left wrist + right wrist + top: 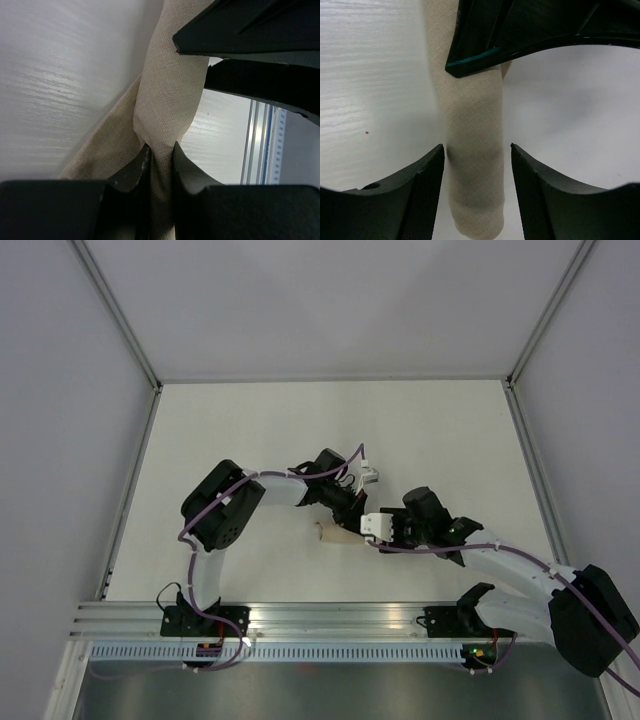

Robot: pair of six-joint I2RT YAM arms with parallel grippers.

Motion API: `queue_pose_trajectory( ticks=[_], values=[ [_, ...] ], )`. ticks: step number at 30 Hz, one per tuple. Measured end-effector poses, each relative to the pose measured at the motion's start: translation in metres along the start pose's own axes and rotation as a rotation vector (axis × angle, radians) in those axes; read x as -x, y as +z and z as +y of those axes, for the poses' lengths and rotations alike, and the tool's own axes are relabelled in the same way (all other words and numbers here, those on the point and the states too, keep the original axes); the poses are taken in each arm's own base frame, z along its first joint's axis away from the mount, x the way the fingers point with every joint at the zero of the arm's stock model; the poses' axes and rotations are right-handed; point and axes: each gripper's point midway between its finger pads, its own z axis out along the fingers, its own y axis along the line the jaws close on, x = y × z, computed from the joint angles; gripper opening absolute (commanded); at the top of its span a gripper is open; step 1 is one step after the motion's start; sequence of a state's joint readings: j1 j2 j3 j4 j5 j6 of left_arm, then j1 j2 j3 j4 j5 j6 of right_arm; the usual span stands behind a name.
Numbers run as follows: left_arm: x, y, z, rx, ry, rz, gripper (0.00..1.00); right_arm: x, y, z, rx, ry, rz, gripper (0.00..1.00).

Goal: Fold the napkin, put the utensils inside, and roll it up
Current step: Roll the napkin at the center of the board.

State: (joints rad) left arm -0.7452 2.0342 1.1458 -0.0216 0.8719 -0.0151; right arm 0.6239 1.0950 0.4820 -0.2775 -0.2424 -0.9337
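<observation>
The napkin (327,532) is a tight beige roll lying on the white table between my two arms. In the left wrist view, my left gripper (161,150) is shut on a pinch of the napkin (170,90) near the middle of the roll. My right gripper (478,145) is open, its fingers astride the napkin (472,165) with a gap on the right side. In the top view the left gripper (350,515) and the right gripper (368,532) nearly meet over the roll. The utensils are out of view.
The right gripper's black fingers (250,30) fill the top of the left wrist view. An aluminium rail (330,618) runs along the near edge of the table. Grey walls with metal posts (120,320) enclose the white table (300,430).
</observation>
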Motion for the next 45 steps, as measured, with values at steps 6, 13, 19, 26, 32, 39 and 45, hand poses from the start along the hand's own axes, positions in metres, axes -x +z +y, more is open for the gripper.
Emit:
queue_pose_trajectory(
  ticks=[6,13,19,26,32,39,45],
  values=[
    [-0.002,-0.001,0.000,-0.051,-0.056,0.011,0.12,0.000,0.008,-0.005,-0.060,-0.027,-0.014,0.59],
    [-0.004,-0.002,-0.001,-0.081,-0.101,0.036,0.15,-0.007,0.009,0.005,-0.057,-0.035,-0.012,0.60],
    [-0.005,-0.001,-0.002,-0.111,-0.135,0.051,0.25,-0.008,0.011,0.007,-0.047,-0.037,-0.006,0.44],
    [-0.006,-0.005,-0.005,-0.132,-0.167,0.057,0.57,-0.012,0.024,0.006,0.015,-0.038,0.041,0.18],
    [0.005,-0.021,0.010,-0.038,-0.196,0.002,0.61,-0.008,0.032,-0.002,0.074,-0.002,0.085,0.09],
    [0.056,-0.119,0.068,0.341,-0.259,-0.293,0.62,-0.005,0.039,-0.009,0.136,0.105,0.144,0.07],
    [0.102,-0.219,0.081,0.599,-0.294,-0.582,0.61,0.000,0.050,-0.025,0.192,0.303,0.181,0.07]
  ],
)
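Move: The right hand's open fingers straddle the right end of the rolled napkin, which lies about 3 cm below and 1 cm to the left of them. The left fingertips, pinching the roll near its middle, are some 10 cm to the right hand's left and about 1 cm farther out. From the left hand, the roll's middle is 1 or 2 cm to the right and level with it; its free left end lies about 9 cm to the left. Down about 3 cm goes the right hand, and its fingers close around the right end of the roll while the left hand keeps its pinch. The left fingers open and withdraw quickly forward, left and up, some 25 cm in all, turning about 50 degrees counter-clockwise. Keeping its grip, the right hand then shifts the roll about 4 cm forward and slightly left, low over the table, tipping its fingers downward. ##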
